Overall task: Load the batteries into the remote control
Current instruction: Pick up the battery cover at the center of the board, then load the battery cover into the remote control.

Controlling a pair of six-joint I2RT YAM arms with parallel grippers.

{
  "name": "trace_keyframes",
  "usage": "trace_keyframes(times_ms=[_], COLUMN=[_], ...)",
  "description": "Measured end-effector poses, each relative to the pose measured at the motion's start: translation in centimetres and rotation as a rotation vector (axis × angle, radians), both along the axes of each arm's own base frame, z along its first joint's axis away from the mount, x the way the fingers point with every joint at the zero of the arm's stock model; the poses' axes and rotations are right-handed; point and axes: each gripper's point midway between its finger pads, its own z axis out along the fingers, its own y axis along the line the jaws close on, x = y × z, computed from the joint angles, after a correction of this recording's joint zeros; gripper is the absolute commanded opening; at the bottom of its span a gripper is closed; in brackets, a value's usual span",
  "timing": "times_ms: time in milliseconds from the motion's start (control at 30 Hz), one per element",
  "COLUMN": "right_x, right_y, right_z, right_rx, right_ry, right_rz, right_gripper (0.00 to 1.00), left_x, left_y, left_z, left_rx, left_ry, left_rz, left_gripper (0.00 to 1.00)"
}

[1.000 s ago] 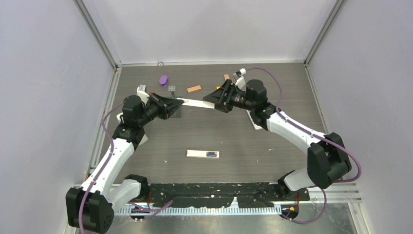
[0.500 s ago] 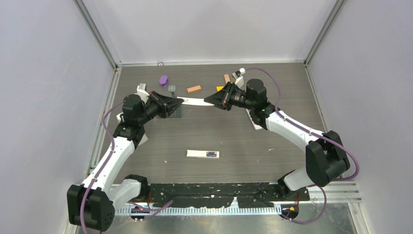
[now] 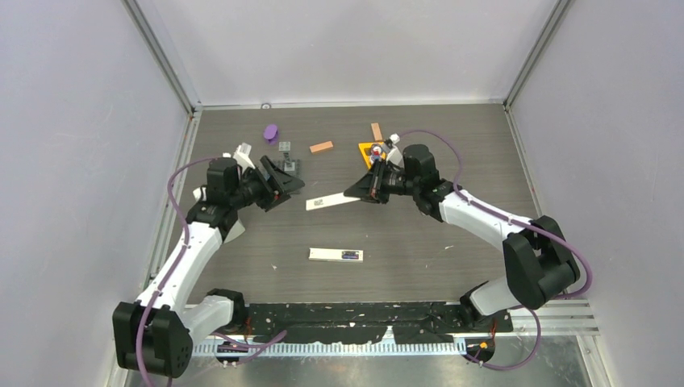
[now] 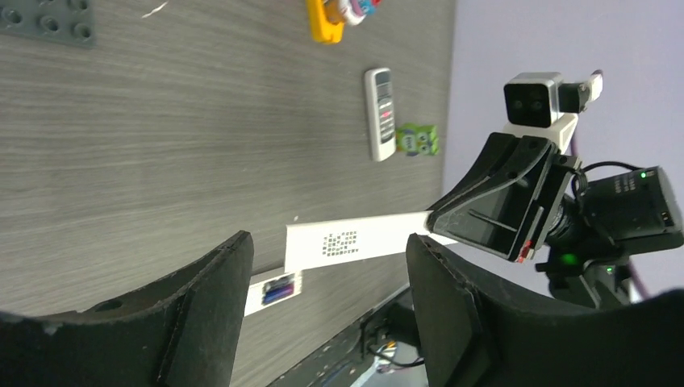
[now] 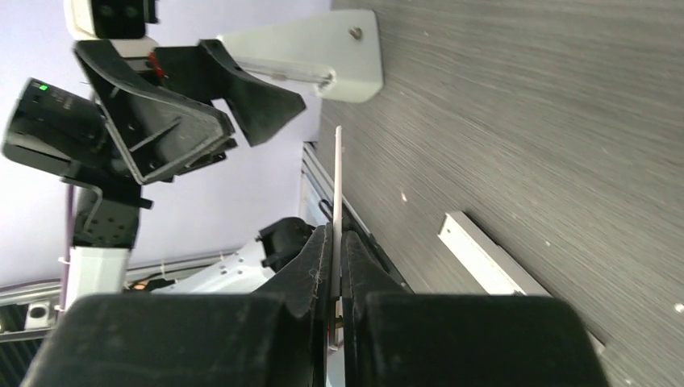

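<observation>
A white remote lies on the table in front of the arms, its open compartment showing a blue-purple battery. The left wrist view has the same remote low between the fingers. My right gripper is shut on one end of a thin white cover plate printed with small text, holding it above the table. That plate appears edge-on between the pressed jaws in the right wrist view. My left gripper stands open just left of the plate's free end, apart from it and holding nothing.
At the back lie a purple piece, a grey studded plate, two orange-brown blocks and a yellow toy. A second remote with buttons and a green item lie near the right arm. Walls close three sides.
My right gripper shut on the white plate. My left gripper then opened, let it go and moved lower. The plate now sits lower and nearer, held by the right alone.
</observation>
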Motion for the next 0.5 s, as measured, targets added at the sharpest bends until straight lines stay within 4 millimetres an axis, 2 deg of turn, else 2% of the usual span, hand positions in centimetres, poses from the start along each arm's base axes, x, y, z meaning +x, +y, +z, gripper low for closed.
trace_keyframes(times_ms=[133,233,400,500], right_x=[-1.7,-3.1,-6.0,-7.4], right_y=[-0.9,-1.5,-0.6,-0.1], right_z=[-3.3,-5.6,-8.1,-9.3], right_rx=[-0.055,-0.094,-0.135,-0.144], right_ry=[0.059,0.114,0.151,0.159], right_rz=[0.014,0.022,0.06,0.065], right_gripper=[0.05,0.05,0.06,0.05], left_x=[-1.3,-2.9,-5.6,-6.8], left_y=[0.4,0.6,1.1,1.2], left_z=[-2.4,-5.1,-9.6,-10.9], left_rx=[0.058,0.082,0.116,0.125], left_ry=[0.014,0.056,0.169,0.207], left_rz=[-0.03,-0.048,-0.07,-0.078], left_gripper=[0.7,0.7,0.69,0.68])
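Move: The right hand holds the battery cover by its right end, the cover's middle about 5 cm to its left. The open-backed remote lies some 9 cm back, 5 cm left and 18 cm below that hand. From the open, empty left hand, the remote is about 10 cm back, 9 cm right and 19 cm down. The keypad remote sits roughly 8 cm ahead and 19 cm right of the right hand, down on the table. Still pinching the battery cover, the right hand sinks about 9 cm and draws back about 7 cm, bringing the cover down towards the remote's open compartment while its fingertips tip slightly lower. The left hand drops alongside, about 11 cm down and 7 cm back, fingers kept wide open and tilting some 15 degrees further downward as it nears the remote's left end. ##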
